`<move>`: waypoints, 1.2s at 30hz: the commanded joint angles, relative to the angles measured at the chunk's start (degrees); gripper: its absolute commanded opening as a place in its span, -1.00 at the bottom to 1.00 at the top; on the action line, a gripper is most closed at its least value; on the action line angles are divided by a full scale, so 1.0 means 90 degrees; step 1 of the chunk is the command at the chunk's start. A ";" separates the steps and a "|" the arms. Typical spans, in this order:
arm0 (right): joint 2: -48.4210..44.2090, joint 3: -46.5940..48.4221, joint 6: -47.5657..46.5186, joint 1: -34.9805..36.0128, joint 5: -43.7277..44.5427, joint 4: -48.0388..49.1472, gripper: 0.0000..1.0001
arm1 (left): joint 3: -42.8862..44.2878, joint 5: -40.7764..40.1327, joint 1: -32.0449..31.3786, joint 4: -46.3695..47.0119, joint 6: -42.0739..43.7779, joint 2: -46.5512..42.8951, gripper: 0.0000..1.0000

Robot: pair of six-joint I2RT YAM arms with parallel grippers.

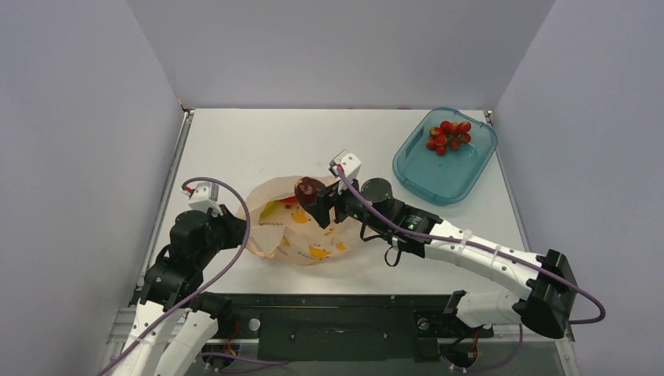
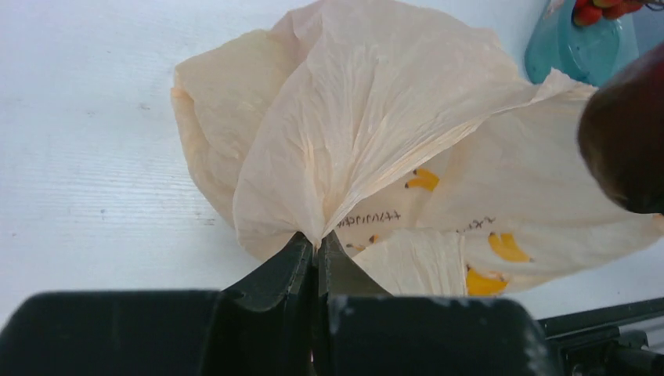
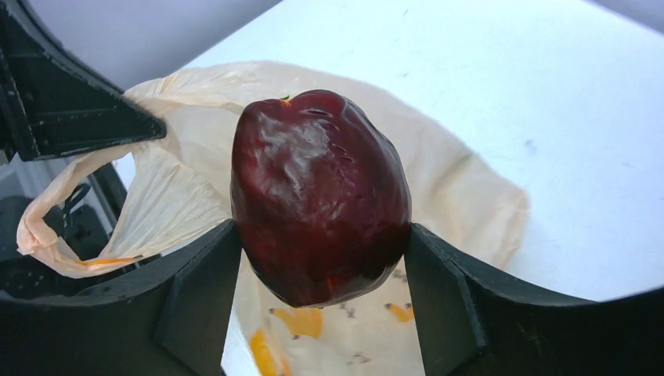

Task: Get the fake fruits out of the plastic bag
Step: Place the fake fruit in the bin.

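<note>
The pale-orange plastic bag lies on the table in front of the arms, with yellow and red fruit showing in its mouth. My left gripper is shut on a bunched fold of the bag at its left edge. My right gripper is shut on the dark maroon fruit, held just above the bag's opening. The red berry cluster lies in the teal tub.
The teal translucent tub stands at the back right of the white table. Grey walls enclose the table on three sides. A black rail runs along the near edge between the arm bases.
</note>
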 commanded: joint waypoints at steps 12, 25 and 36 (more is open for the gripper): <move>-0.0963 0.0718 0.0677 -0.1821 0.2754 -0.0219 -1.00 | 0.0212 0.0453 0.0283 0.0221 0.0127 0.0320 -1.00; 0.1081 0.1422 0.2170 -0.4325 0.4420 -0.1931 -1.00 | 0.0194 0.0565 0.0278 0.0265 0.0155 0.0280 -1.00; 0.3309 0.2692 0.2123 -0.5272 0.4591 -0.2739 -1.00 | 0.0172 0.0926 0.0268 0.0348 0.0260 0.0351 -1.00</move>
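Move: The right hand holds the dark red fruit over the plastic bag. The bin's middle lies about 25 cm ahead of it, 35 cm to its right and some 20 cm lower, with the red fruit bunch in the bin's far part, about 7 cm beyond that middle. The bag lies roughly level with the hand, 4 cm left and 16 cm below. From the left hand, the bin is about 25 cm ahead, 56 cm right and 16 cm lower. Keeping the dark red fruit clasped between its fingers, the right hand lifts about 8 cm clear of the bag while swinging right and forward to the bin, some 36 cm right and 24 cm forward, then sinks about 20 cm over the bin, wrist turning some 85 degrees clockwise and tipping down. The left hand keeps its pinch on the bag's edge almost in place. ##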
